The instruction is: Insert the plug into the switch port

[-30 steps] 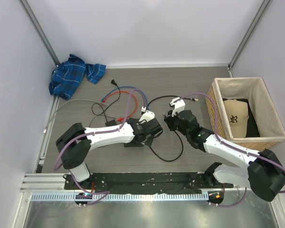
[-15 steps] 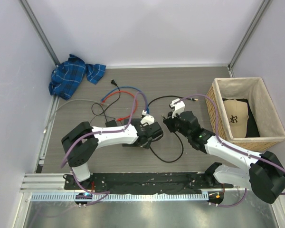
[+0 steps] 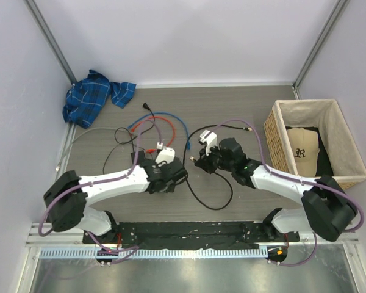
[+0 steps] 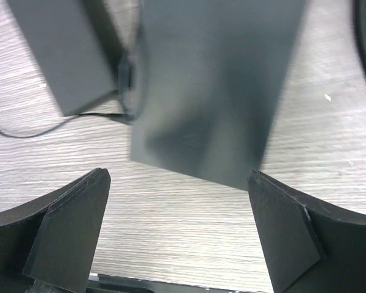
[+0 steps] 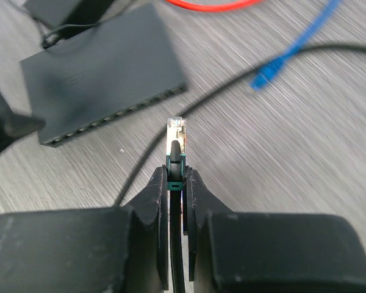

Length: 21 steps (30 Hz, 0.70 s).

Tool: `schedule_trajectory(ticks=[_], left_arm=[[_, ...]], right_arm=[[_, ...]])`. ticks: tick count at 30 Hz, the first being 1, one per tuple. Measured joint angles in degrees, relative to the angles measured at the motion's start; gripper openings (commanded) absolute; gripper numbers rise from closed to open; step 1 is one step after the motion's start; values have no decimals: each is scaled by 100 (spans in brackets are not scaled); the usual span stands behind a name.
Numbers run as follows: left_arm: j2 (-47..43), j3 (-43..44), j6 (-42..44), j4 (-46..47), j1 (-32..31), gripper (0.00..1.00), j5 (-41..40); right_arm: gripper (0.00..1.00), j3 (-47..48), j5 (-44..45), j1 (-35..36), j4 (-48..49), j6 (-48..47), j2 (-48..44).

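Observation:
The switch is a flat dark grey box on the wood table, with its row of ports along the edge facing my right gripper. My right gripper is shut on a black cable just behind the plug. The plug has a clear tip and a green boot, and it hangs a short way off the port row. From above, the right gripper points left. My left gripper is open, its fingers apart over bare table just short of the switch. In the top view the left gripper covers most of the switch.
A black adapter brick with a thin cord lies beside the switch. Loose blue and red cables lie beyond it. A wicker basket holding a cap stands at the right, and a blue cloth lies at the back left.
My left gripper has drawn back to the left, staying open. My right gripper has moved left with the plug, closer to the switch.

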Motion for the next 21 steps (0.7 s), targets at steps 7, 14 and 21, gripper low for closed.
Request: schedule_trajectory(ticks=[7, 14, 21], left_arm=[[-1165, -374, 129, 452, 1010, 100, 474], [-1209, -271, 393, 1453, 2251, 99, 1613], [83, 614, 894, 1775, 2618, 98, 2205]], right_arm=[[1, 621, -396, 236, 13, -476, 883], [1, 772, -586, 293, 63, -715, 1556], [1, 894, -861, 293, 129, -776, 2096]])
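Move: The switch lies some 14 cm left of the right hand, 2 cm back and 8 cm below, its ports facing that hand's held plug; the blue plug is about 8 cm ahead of this hand, 5 cm left and 9 cm lower. From the left hand, the switch is about 6 cm straight ahead and 4 cm down. The power adapter sits 9 cm ahead and 8 cm left of that hand, the red plug 14 cm ahead and 5 cm left, both at table level. The held plug nears the switch's port side: the right hand, grip kept, goes about 5 cm left, mostly before sinking some 6 cm, turning a little counter-clockwise. The left hand, still wide open, rises and swings left, then travels forward, about 11 cm in all, over the switch to its far end, rolling its left side down about 25 degrees and easing lower and slightly right at the end. ##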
